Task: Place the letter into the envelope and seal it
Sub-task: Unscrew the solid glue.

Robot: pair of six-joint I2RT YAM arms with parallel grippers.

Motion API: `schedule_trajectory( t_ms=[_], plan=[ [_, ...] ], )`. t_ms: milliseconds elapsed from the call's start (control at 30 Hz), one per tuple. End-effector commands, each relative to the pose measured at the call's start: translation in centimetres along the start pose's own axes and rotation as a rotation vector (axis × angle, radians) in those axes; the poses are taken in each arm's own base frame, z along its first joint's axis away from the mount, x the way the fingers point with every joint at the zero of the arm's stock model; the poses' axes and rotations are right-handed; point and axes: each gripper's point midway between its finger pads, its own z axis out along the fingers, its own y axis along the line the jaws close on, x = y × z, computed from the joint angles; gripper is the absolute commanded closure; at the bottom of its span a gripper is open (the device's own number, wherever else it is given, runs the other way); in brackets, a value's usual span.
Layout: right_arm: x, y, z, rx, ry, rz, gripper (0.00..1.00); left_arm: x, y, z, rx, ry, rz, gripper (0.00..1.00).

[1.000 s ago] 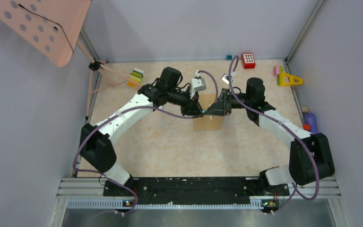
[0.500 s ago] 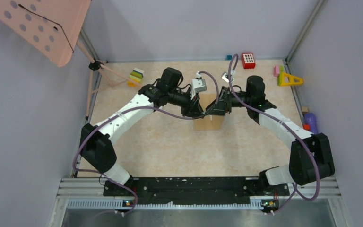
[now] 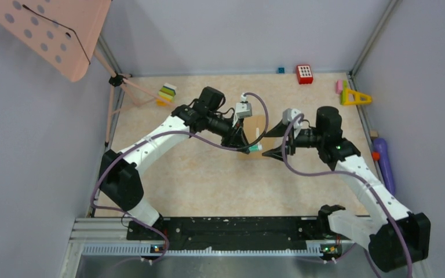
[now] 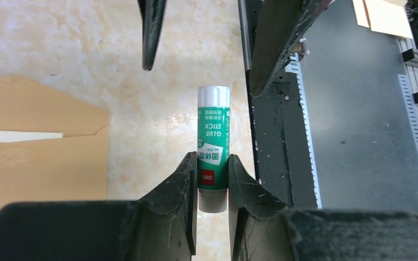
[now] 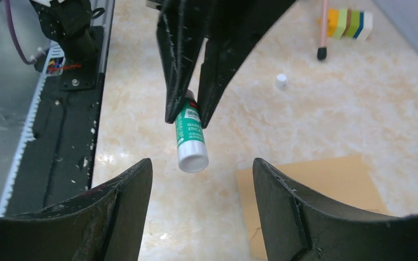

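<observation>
The tan envelope (image 3: 256, 126) lies flat at mid-table, partly under the grippers. It also shows in the left wrist view (image 4: 38, 157) and the right wrist view (image 5: 315, 185). A thin white strip (image 4: 19, 136) shows at its mouth. My left gripper (image 3: 254, 148) is shut on a green glue stick (image 4: 213, 144) and holds it above the table beside the envelope. The stick's pale end (image 5: 192, 159) points at my right gripper (image 3: 271, 152). That gripper (image 5: 201, 187) is open and empty, a short way from the stick.
A small white cylinder (image 5: 281, 81) stands on the table beyond the stick. Coloured blocks (image 3: 167, 92), a pink stand (image 3: 52, 35), a red block (image 3: 304, 74), a yellow triangle (image 3: 355, 97) and a purple object (image 3: 382, 153) sit at the edges. A black rail (image 3: 226, 226) runs along the near edge.
My right arm has pulled back to the right, away from the left gripper it met over the envelope. The left gripper has shifted slightly nearer with the glue stick.
</observation>
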Motion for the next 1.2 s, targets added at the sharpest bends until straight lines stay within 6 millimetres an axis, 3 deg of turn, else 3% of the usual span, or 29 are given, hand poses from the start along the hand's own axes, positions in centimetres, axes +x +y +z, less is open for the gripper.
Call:
schedule_trajectory(
  t_ms=[0,200,500,1167],
  plan=[
    [-0.8,0.7,-0.6,-0.035,-0.034,-0.284,0.34,0.4,-1.1,0.5,0.085,-0.01,-0.009,1.0],
    [0.2,2.9,-0.4,-0.138,-0.085,-0.373,0.4,1.0,-0.9,1.0,0.105,-0.011,-0.041,1.0],
    [0.9,3.3,-0.2,-0.156,-0.091,-0.403,0.55,1.1,-0.7,1.2,0.112,-0.012,-0.058,1.0],
    [1.2,3.9,0.7,-0.191,-0.111,-0.374,0.67,1.5,-0.4,1.5,0.118,0.001,-0.074,1.0]
  ],
)
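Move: The right hand, open, has the white cap of the solid glue about 3 cm to its left, some 1 cm back and a touch lower. The left hand holds the glue's body, with the cap about 5 cm to its right, 1 cm back and 2 cm lower. The envelope lies some 12 cm below both: 6 cm ahead and 4 cm left of the right hand, 7 cm ahead and 4 cm right of the left. No firm touch on the cap can be made out yet: the right fingers close to about half their gap, coming to flank its end. The right hand goes back about 3 cm and down 2 cm, rolling nearly 20 degrees so its forward side rises, and swinging some 10 degrees counter-clockwise. The left hand keeps its pinch on the glue's body, sinking about 2 cm and easing back 1 cm. ##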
